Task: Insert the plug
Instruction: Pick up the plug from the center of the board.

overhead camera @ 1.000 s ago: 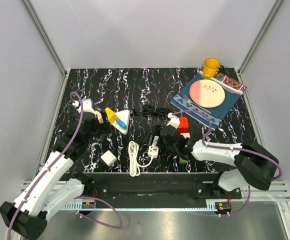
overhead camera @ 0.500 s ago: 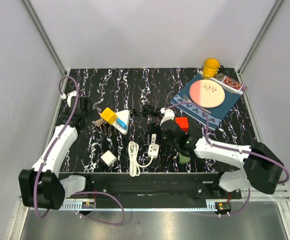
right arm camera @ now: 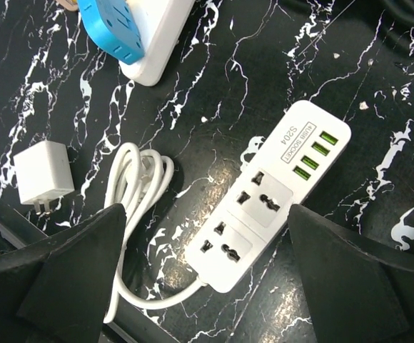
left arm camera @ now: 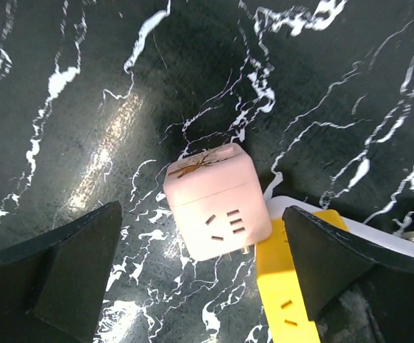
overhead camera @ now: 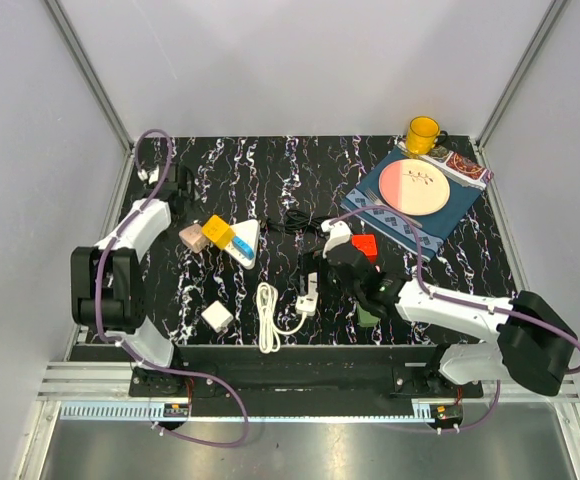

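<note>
A white power strip (overhead camera: pixel 308 296) (right arm camera: pixel 270 199) with green USB ports lies near the table's front. Its white cord (overhead camera: pixel 268 318) (right arm camera: pixel 137 187) is coiled on its left. A small white plug (overhead camera: pixel 216 317) (right arm camera: pixel 43 176) with metal prongs lies apart, left of the coil. My right gripper (overhead camera: pixel 314 268) (right arm camera: pixel 207 213) hovers open above the strip's socket end, holding nothing. A pink cube socket (overhead camera: pixel 191 237) (left arm camera: pixel 215 202) touches a yellow cube socket (overhead camera: pixel 217 231) (left arm camera: pixel 287 289). My left gripper (overhead camera: pixel 179 199) (left arm camera: pixel 200 218) stands open over the pink cube, at the far left of the table.
A white triangular socket with a blue face (overhead camera: pixel 244 243) (right arm camera: pixel 138 28) lies beside the yellow cube. A black cable (overhead camera: pixel 305 222) runs to the right of it. A red block (overhead camera: pixel 366 247) and a green object (overhead camera: pixel 368 316) sit by the right arm. A plate (overhead camera: pixel 417 187), blue cloth (overhead camera: pixel 440 222) and yellow mug (overhead camera: pixel 423 133) are at the back right.
My left arm has swung back along the left edge and its gripper now sits behind the pink cube. The right gripper has risen slightly over the power strip.
</note>
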{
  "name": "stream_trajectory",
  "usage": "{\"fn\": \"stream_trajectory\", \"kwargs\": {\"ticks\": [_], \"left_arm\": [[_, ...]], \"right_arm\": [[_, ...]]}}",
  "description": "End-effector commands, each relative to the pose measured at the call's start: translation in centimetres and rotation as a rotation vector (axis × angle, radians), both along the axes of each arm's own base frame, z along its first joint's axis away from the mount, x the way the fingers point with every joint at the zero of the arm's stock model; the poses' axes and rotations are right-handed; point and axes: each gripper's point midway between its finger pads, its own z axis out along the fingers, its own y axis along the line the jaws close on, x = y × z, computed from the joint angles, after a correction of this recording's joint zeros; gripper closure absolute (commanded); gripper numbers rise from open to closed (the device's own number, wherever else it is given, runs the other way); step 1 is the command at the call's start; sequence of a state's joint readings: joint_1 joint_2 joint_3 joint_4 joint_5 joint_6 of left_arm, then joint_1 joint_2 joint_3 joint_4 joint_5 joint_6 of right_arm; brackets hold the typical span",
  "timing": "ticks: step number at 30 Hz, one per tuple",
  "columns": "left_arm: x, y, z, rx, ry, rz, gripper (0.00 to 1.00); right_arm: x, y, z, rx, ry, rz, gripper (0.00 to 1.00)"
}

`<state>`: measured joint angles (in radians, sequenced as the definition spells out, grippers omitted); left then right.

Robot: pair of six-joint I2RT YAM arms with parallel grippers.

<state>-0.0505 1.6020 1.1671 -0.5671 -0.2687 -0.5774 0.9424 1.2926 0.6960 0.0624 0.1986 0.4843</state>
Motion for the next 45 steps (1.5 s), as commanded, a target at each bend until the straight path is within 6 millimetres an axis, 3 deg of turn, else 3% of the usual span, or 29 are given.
{"fn": "stream_trajectory", "kwargs": {"ticks": [1, 8, 11, 15, 18, 19, 21, 28, 35, 39, 45], "left_arm": [[1.5, -0.1, -1.1, -0.028, 0.016, 0.015, 0.01], [0.9, -0.3, -4.0, -0.04, 0.091, 0.016, 0.07], [0.5, -0.5, -4.2, -0.049, 0.098, 0.011, 0.18], [-0.2, -0.5, -3.4, -0.048, 0.08, 0.011, 0.4], [-1.0, -0.3, -2.1, -0.039, 0.047, 0.008, 0.58], [-1.0, -0.3, -0.8, -0.039, 0.012, 0.004, 0.65], [-1.6, -0.3, 0.0, -0.039, -0.009, -0.015, 0.68], [-4.1, -2.5, 6.3, -0.074, -0.232, -0.161, 0.75], [-6.9, -7.8, 11.6, -0.132, -0.521, -0.408, 0.8], [-8.8, -10.9, 14.4, -0.238, -0.673, -0.456, 0.84], [-10.2, -15.6, 15.2, -0.5, -0.732, -0.388, 0.85]], "right_arm": [[0.2, -0.1, 1.5, 0.021, -0.057, 0.019, 0.0], [0.0, -0.2, 1.2, 0.017, -0.055, 0.032, 0.0], [-0.1, -0.1, 1.3, 0.022, -0.057, 0.035, 0.0], [-0.1, -0.1, 1.5, 0.024, -0.061, 0.035, 0.0], [-0.2, 0.0, 1.9, 0.034, -0.063, 0.043, 0.0], [-0.2, 0.1, 2.0, 0.038, -0.064, 0.046, 0.0], [-0.2, 0.0, 2.4, 0.043, -0.066, 0.049, 0.0], [-0.6, 0.1, 4.6, 0.073, -0.078, 0.064, 0.0], [-1.4, 1.2, 9.3, 0.204, -0.078, 0.091, 0.0], [-1.8, 2.1, 11.4, 0.264, -0.074, 0.128, 0.0], [-1.7, 4.1, 12.6, 0.365, -0.141, 0.179, 0.0]]}}
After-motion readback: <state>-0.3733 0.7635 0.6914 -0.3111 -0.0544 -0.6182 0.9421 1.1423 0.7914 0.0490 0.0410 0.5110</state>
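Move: The pink plug sits almost straight under the left hand, about 5 cm down and perhaps 1 cm back. The yellow plug stands some 6 cm to the right of the left hand; the blue plug on the white board is about 11 cm to its right and 3 cm back. From the right hand, the pink plug lies roughly 26 cm left, 10 cm ahead and 7 cm lower. The power strip is roughly beneath that right hand. The pink plug is met from above: the left hand sinks about 5 cm with open fingers, closes them part-way and pinches its sides. It then draws back and up, swinging right past its starting height and tipping its fingers up some 30 degrees while turning clockwise. Late on, the right hand, open and empty, rises nearly 10 cm above the power strip. ##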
